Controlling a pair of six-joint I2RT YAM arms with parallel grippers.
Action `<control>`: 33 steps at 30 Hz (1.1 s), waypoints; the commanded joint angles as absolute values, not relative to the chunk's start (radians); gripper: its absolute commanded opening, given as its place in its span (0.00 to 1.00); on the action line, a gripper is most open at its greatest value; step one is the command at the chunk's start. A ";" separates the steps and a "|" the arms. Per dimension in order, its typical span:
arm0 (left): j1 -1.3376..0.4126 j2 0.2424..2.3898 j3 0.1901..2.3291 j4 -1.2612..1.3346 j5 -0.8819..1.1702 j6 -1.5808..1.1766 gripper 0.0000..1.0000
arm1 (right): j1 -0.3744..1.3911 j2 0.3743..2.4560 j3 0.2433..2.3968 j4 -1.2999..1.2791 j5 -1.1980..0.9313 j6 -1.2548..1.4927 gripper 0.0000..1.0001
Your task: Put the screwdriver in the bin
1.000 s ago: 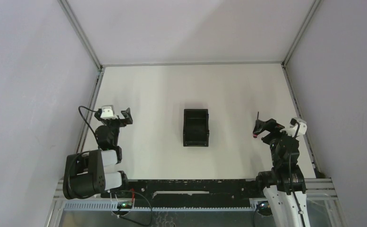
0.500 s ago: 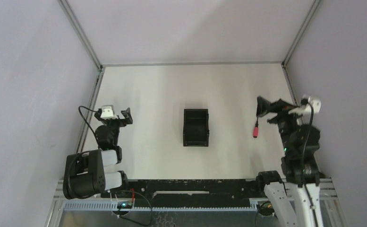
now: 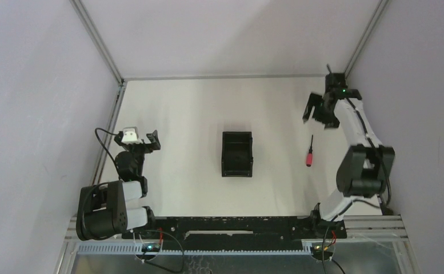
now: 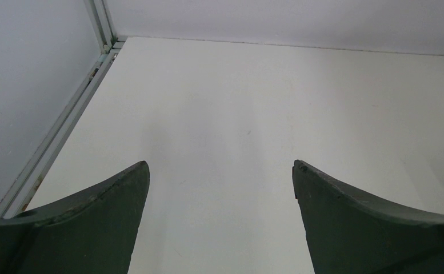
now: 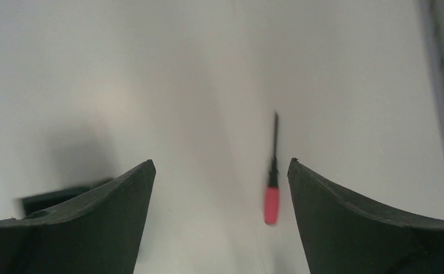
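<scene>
The screwdriver [image 3: 309, 154] lies flat on the white table right of centre, red handle toward me and thin black shaft pointing away. In the right wrist view the screwdriver [image 5: 271, 191] shows blurred on the table below, closer to the right finger. The black bin [image 3: 237, 154] stands open-topped mid-table, left of the screwdriver; a blurred dark corner of the bin [image 5: 54, 197] peeks past the left finger. My right gripper [image 3: 320, 114] [image 5: 221, 165] hangs open and empty, raised beyond the screwdriver. My left gripper [image 3: 151, 140] [image 4: 221, 165] rests open and empty at the left.
Metal frame rails [image 3: 361, 134] run along the table's right and left edges, with grey walls close behind them. The right arm's links [image 3: 363, 165] rise beside the right rail. White table [image 4: 248, 114] fills the left wrist view.
The right arm has lifted and swung away from me, from low over the screwdriver to high beyond it. The screwdriver stays where it was. The left arm has not moved.
</scene>
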State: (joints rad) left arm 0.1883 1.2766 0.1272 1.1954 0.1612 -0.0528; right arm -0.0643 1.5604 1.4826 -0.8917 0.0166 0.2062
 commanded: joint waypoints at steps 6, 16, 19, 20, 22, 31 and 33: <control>0.190 1.272 0.123 1.226 0.168 -0.053 1.00 | -0.098 1.825 1.310 -0.919 -0.029 0.151 0.70; 0.191 1.274 0.124 1.227 0.167 -0.052 1.00 | -0.099 1.909 1.195 -0.812 0.024 0.112 0.46; 0.191 1.274 0.124 1.227 0.168 -0.052 1.00 | -0.096 1.900 1.196 -0.816 0.030 0.085 0.11; 0.190 1.272 0.124 1.226 0.168 -0.053 1.00 | -0.093 1.885 1.196 -0.819 0.041 0.078 0.00; 0.190 1.272 0.123 1.227 0.168 -0.052 1.00 | -0.088 1.836 1.204 -0.845 0.062 0.065 0.00; 0.190 1.273 0.124 1.226 0.167 -0.052 1.00 | -0.081 1.661 1.416 -1.254 0.037 0.134 0.00; 0.190 1.273 0.123 1.226 0.167 -0.052 1.00 | -0.071 1.643 1.464 -1.316 0.033 0.167 0.00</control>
State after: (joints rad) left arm 0.1883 1.2766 0.1272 1.1954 0.1616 -0.0532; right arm -0.0883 1.7363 1.3495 -1.1168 0.0425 0.1043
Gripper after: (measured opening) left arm 0.996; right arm 0.044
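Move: The screwdriver lies below and behind the right hand, its middle about 6 cm back, directly in line left-to-right and some 18 cm down, shaft pointing forward and red handle towards the bases. The bin stands roughly 31 cm to the right hand's left, 7 cm back and 14 cm lower. From the left hand, the screwdriver is about 68 cm right, 4 cm back and 13 cm down. Drop the right gripper about 18 cm while drawing it back some 8 cm, tipping the wrist down around 30 degrees so the fingers point straight at the table. Narrow the fingers on the way, shut them across the front of the screwdriver's red handle just behind the black collar, then lift about 7 cm. ##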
